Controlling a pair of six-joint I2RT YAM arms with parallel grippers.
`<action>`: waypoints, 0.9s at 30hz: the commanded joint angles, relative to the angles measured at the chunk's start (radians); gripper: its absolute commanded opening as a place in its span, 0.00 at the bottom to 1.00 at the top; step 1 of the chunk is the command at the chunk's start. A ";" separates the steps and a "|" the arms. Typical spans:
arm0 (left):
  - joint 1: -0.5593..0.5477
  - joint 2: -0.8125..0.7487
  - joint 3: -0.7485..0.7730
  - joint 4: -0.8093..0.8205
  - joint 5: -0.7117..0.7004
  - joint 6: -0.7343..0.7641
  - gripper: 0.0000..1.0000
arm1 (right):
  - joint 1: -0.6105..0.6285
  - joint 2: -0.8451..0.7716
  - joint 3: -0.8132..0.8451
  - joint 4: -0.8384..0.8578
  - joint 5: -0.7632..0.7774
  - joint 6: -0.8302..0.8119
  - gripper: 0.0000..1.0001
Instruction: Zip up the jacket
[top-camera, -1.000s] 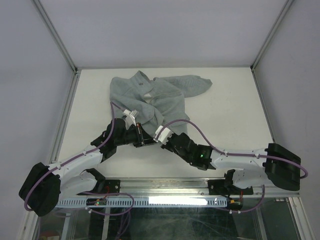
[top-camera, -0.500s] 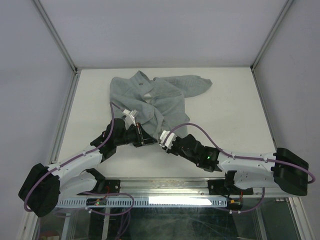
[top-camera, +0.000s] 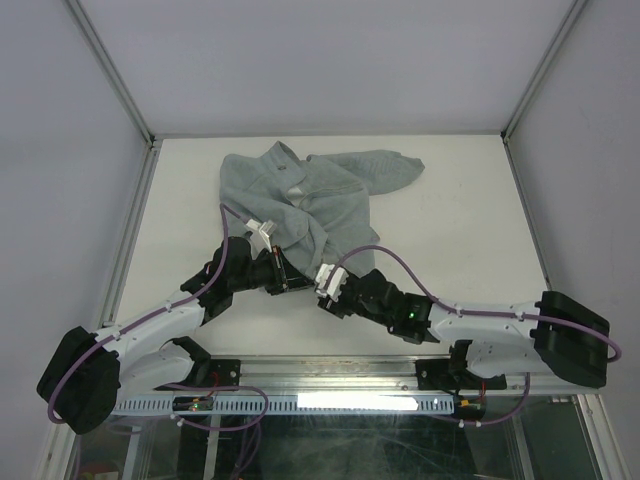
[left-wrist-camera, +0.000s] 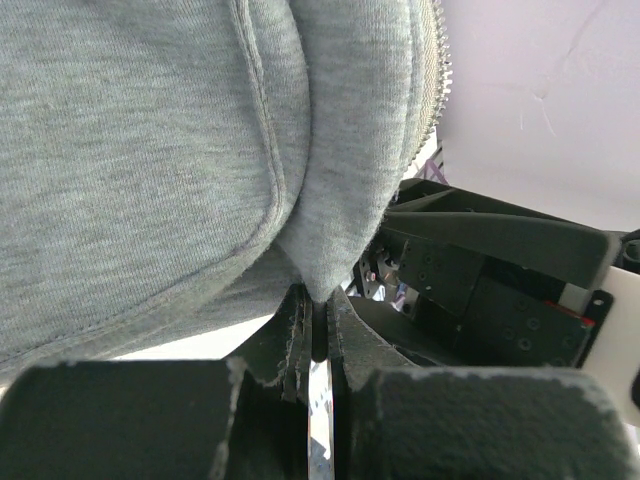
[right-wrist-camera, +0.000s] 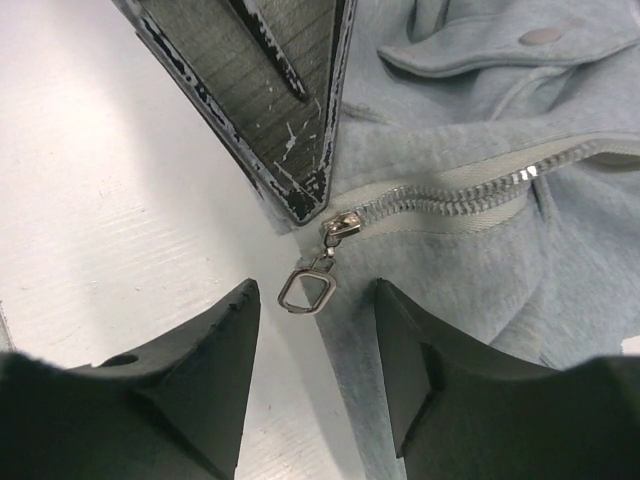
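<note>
The pale grey-green jacket (top-camera: 300, 190) lies rumpled on the table's far middle, its bottom hem drawn toward the arms. My left gripper (top-camera: 281, 277) is shut on the hem's lower corner (left-wrist-camera: 318, 285), and grey fabric (left-wrist-camera: 150, 150) fills that wrist view. My right gripper (right-wrist-camera: 316, 298) is open beside it. The metal zipper pull (right-wrist-camera: 307, 290) hangs loose from its slider (right-wrist-camera: 340, 225) between the right fingertips (right-wrist-camera: 225, 325), touching neither. Zipper teeth (right-wrist-camera: 470, 188) run right from the slider, closed near it and parting at the frame's right edge.
The left gripper's scuffed finger (right-wrist-camera: 280, 110) stands just above the slider in the right wrist view. The right arm's black body (left-wrist-camera: 480, 290) sits close to the left jaws. White table (top-camera: 450, 220) lies on the right; metal frame rails (top-camera: 525, 190) border it.
My right gripper has opened and let go of the zipper pull, drawing back slightly toward the near edge. The left gripper has kept its hold on the hem.
</note>
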 joint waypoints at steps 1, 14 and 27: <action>0.006 -0.024 0.045 0.030 0.011 0.008 0.00 | -0.003 0.042 0.021 0.103 0.042 0.050 0.51; 0.006 -0.021 0.040 0.023 0.004 0.015 0.00 | -0.003 -0.046 0.053 0.000 0.048 0.072 0.16; 0.005 -0.027 0.039 -0.017 -0.014 0.053 0.00 | -0.053 -0.060 0.149 -0.198 -0.127 0.117 0.00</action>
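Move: The zipper pull hangs almost between the right hand's half-open fingers, roughly 1 cm farther left and 1 cm lower than its hand point. The slider sits just beyond the pull, about 2 cm to the left, 1 cm ahead and 1 cm down. The jacket hem pinched by the left fingers is some 3 cm to the left, level front to back. From the left hand, the pull lies about 3 cm to the right and 1 cm lower. The right fingers close from half open to shut and pinch the zipper pull between their tips. As they begin to close, the hand dips and edges forward about 1 cm, then rises and draws back by roughly as much, ending very near its starting place. The left hand keeps its grip on the jacket hem, practically still. ##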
